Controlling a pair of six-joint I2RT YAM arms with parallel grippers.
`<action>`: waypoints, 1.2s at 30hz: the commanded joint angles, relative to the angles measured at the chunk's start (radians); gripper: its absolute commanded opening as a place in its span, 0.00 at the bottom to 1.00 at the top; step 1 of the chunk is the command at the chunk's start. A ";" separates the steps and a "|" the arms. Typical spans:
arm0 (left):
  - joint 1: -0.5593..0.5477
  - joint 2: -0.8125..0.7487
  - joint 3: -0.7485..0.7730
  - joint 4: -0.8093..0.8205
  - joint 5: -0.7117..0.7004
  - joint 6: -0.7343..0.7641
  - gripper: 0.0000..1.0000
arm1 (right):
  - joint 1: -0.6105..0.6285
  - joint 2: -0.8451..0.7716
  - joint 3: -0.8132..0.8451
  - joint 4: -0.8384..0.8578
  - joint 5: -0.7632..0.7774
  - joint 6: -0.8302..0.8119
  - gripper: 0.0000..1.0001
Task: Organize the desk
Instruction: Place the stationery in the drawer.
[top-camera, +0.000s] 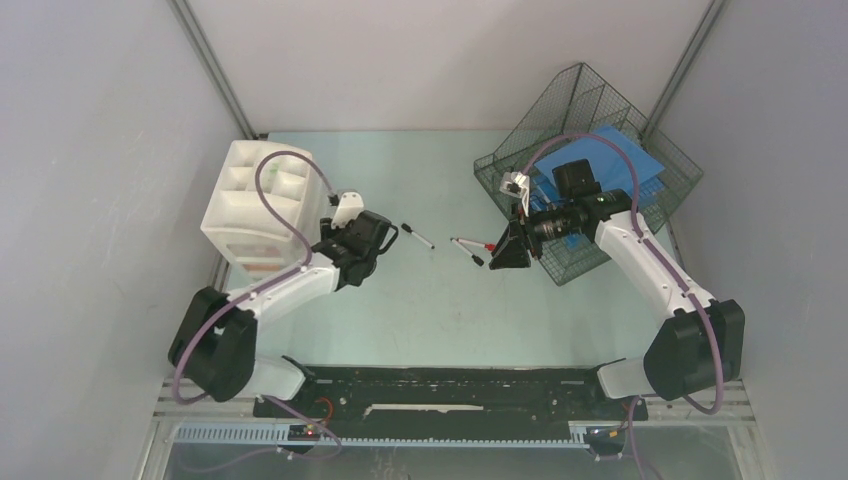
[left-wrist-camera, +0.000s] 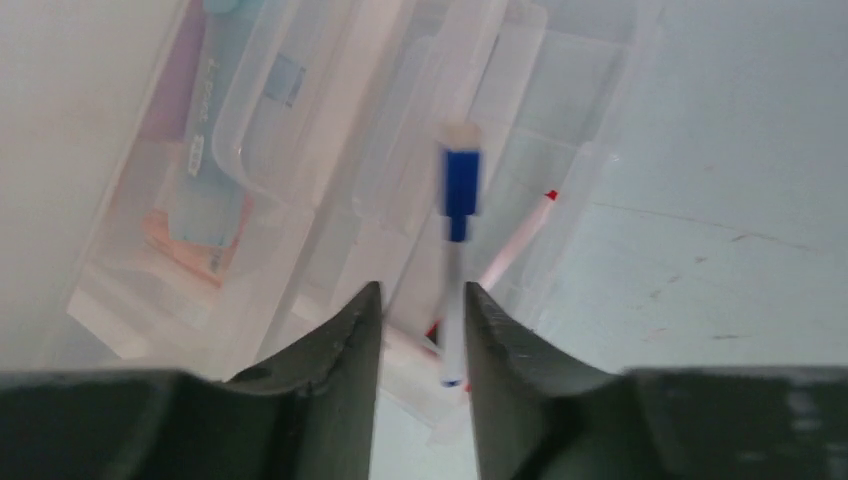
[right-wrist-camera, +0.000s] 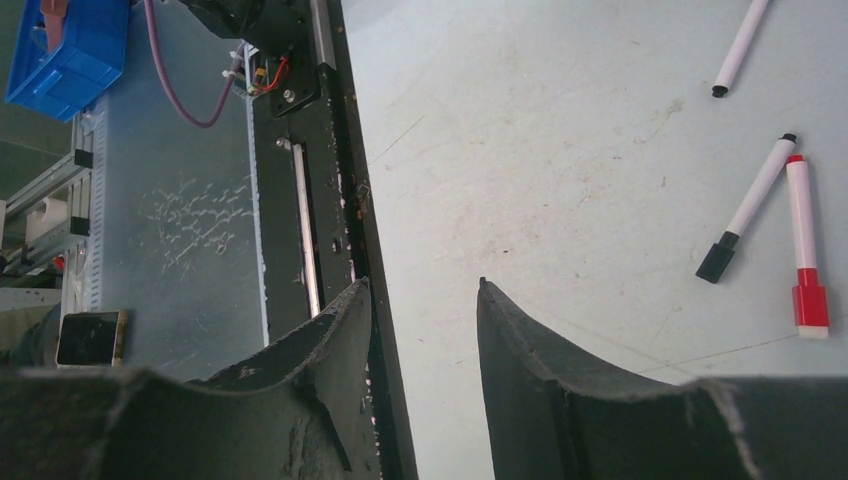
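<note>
The pale mint desk (top-camera: 420, 310) holds three loose markers: a black-capped one (top-camera: 418, 236) and a black and red pair (top-camera: 466, 249). My left gripper (top-camera: 350, 250) hangs beside the white drawer unit (top-camera: 258, 200). In the left wrist view its jaws (left-wrist-camera: 422, 290) stand apart, and a blurred blue-capped marker (left-wrist-camera: 460, 190) lies loose between them, close to the right finger, over the clear open drawer (left-wrist-camera: 300, 230). My right gripper (top-camera: 510, 250) is open and empty (right-wrist-camera: 422, 285) above the desk, with the black-capped marker (right-wrist-camera: 750, 205) and red-capped marker (right-wrist-camera: 803, 245) off to its side.
A dark wire-mesh tray (top-camera: 600, 120) with blue items stands tilted at the back right, behind the right arm. A pink pen with a red tip (left-wrist-camera: 520, 235) lies in the drawer. The black rail (right-wrist-camera: 340, 150) runs along the desk's near edge. Grey walls close in both sides.
</note>
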 joint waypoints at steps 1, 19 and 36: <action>0.006 0.083 0.091 -0.060 -0.107 -0.003 0.47 | 0.000 -0.020 0.003 -0.010 0.005 -0.017 0.51; 0.004 -0.224 -0.064 0.121 0.562 0.053 0.75 | 0.000 -0.023 0.003 -0.020 0.107 -0.069 0.50; 0.004 -0.627 -0.403 0.427 0.920 -0.069 0.90 | 0.092 -0.024 0.002 0.065 0.385 -0.068 0.51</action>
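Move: The blue-ended marker sits right at the left hand's parting fingertips, about 2 cm below the hand point. The open drawer's middle lies roughly 2 cm ahead, 1 cm left and 8 cm down. The lone black marker is some 19 cm right, 4 cm ahead and 11 cm below. From the right hand, the red marker lies about 8 cm ahead, 7 cm left and 20 cm down; its black neighbour is 2 cm nearer the base and 1 cm farther left. The blue-ended marker comes free over the open drawer as the left fingers, already parting, spread almost fully. That hand hangs there briefly, then swings about 12 cm right and 6 cm back, rising slightly and turning clockwise with its left side dropping, towards the lone black marker. The half-open right hand sinks some 3 cm and eases forward towards the red-and-black pair, touching neither. ##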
